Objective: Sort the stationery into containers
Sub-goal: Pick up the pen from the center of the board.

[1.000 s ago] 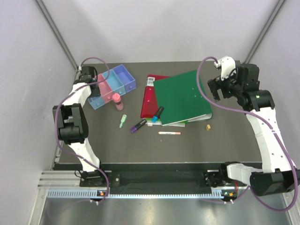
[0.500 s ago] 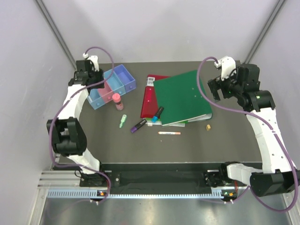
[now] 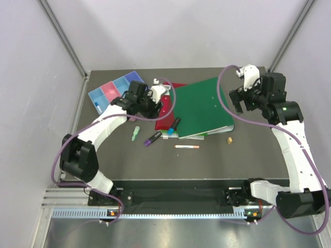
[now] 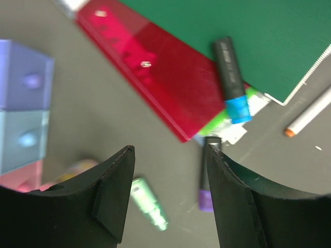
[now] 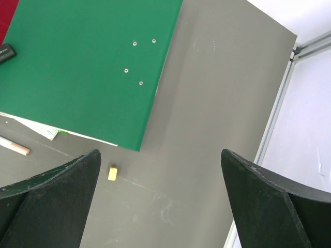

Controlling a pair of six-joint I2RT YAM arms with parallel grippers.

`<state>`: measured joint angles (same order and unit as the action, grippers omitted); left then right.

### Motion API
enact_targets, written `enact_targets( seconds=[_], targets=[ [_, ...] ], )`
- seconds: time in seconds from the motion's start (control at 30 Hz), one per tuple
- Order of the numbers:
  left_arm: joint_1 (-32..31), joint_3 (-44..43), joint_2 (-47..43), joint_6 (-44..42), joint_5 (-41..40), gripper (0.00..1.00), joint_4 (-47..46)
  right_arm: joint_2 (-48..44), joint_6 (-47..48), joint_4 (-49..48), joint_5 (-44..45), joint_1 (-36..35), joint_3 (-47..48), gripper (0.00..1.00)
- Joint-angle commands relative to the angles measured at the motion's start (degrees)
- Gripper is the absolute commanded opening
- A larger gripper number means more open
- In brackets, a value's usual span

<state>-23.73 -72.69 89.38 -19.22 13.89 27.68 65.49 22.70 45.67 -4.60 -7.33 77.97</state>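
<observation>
The row of four bins (image 3: 115, 89) stands at the far left, and shows in the left wrist view (image 4: 23, 103). A blue-white pen (image 3: 97, 107) lies at its near-left end. My left gripper (image 3: 135, 114) is open and empty, hovering over the table (image 4: 169, 150). The pale green marker (image 3: 135, 133) (image 4: 149, 204) and the purple-black highlighter (image 3: 152, 138) (image 4: 206, 175) lie below it. A blurred pink-yellow thing (image 4: 77, 168) shows beside the left finger. The dark marker (image 3: 173, 125) (image 4: 230, 77) rests on the folder's edge. The white-orange pen (image 3: 187, 146) and the tan nub (image 3: 229, 140) (image 5: 112, 173) lie nearer. My right gripper (image 3: 240, 98) (image 5: 160, 155) is open, high and empty.
The green binder (image 3: 200, 107) (image 5: 88, 62) lies on the red folder (image 3: 164, 111) (image 4: 155, 67) in the middle of the table. The metal frame rail (image 5: 279, 103) runs along the table's right edge.
My left arm has swung from above the bins to the right and nearer, over the loose items by the red folder. The bins now sit slightly further back-left. The right arm has not moved.
</observation>
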Motion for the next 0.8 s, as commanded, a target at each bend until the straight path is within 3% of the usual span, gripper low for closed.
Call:
enact_targets(
  seconds=[0.0, 0.27, 0.77],
  targets=[
    [-3.6, -0.3, 3.7, 0.7, 0.6, 0.63, -1.0, -1.9, -0.7, -0.6, -0.1, 0.0, 0.0, 1.00],
    [-11.2, -0.4, 11.2, 4.2, -1.9, 0.63, -3.0, -2.0, -0.7, -0.8, -0.1, 0.1, -0.1, 1.00],
    [-13.1, -2.9, 19.5, 8.1, -8.0, 0.60, -7.1, -2.8, -1.3, -0.9, -0.7, 0.2, -1.2, 0.99]
  ],
)
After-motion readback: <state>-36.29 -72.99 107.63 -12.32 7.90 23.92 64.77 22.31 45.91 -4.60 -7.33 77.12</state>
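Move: The black pen with the blue cap lies about 10 cm to the right of my left hand, level with it fore and aft, and some 15 cm below. At that same low level, the purple marker sits 8 cm back and 2 cm left of the hand, the orange-tipped pen 12 cm back and 17 cm right, and the green folder's middle 10 cm ahead and 25 cm right. From my right hand the black pen is about 29 cm left, 5 cm ahead and 28 cm down. I sink my left hand about 12 cm towards the black pen while carrying it some 7 cm right and a little back. The sideways travel stops partway, and I finish almost straight down, easing forward about a centimetre. My fingers tip roughly 15 degrees steeper and stay a bit over half open, coming close to the blue cap end without visibly touching it. ##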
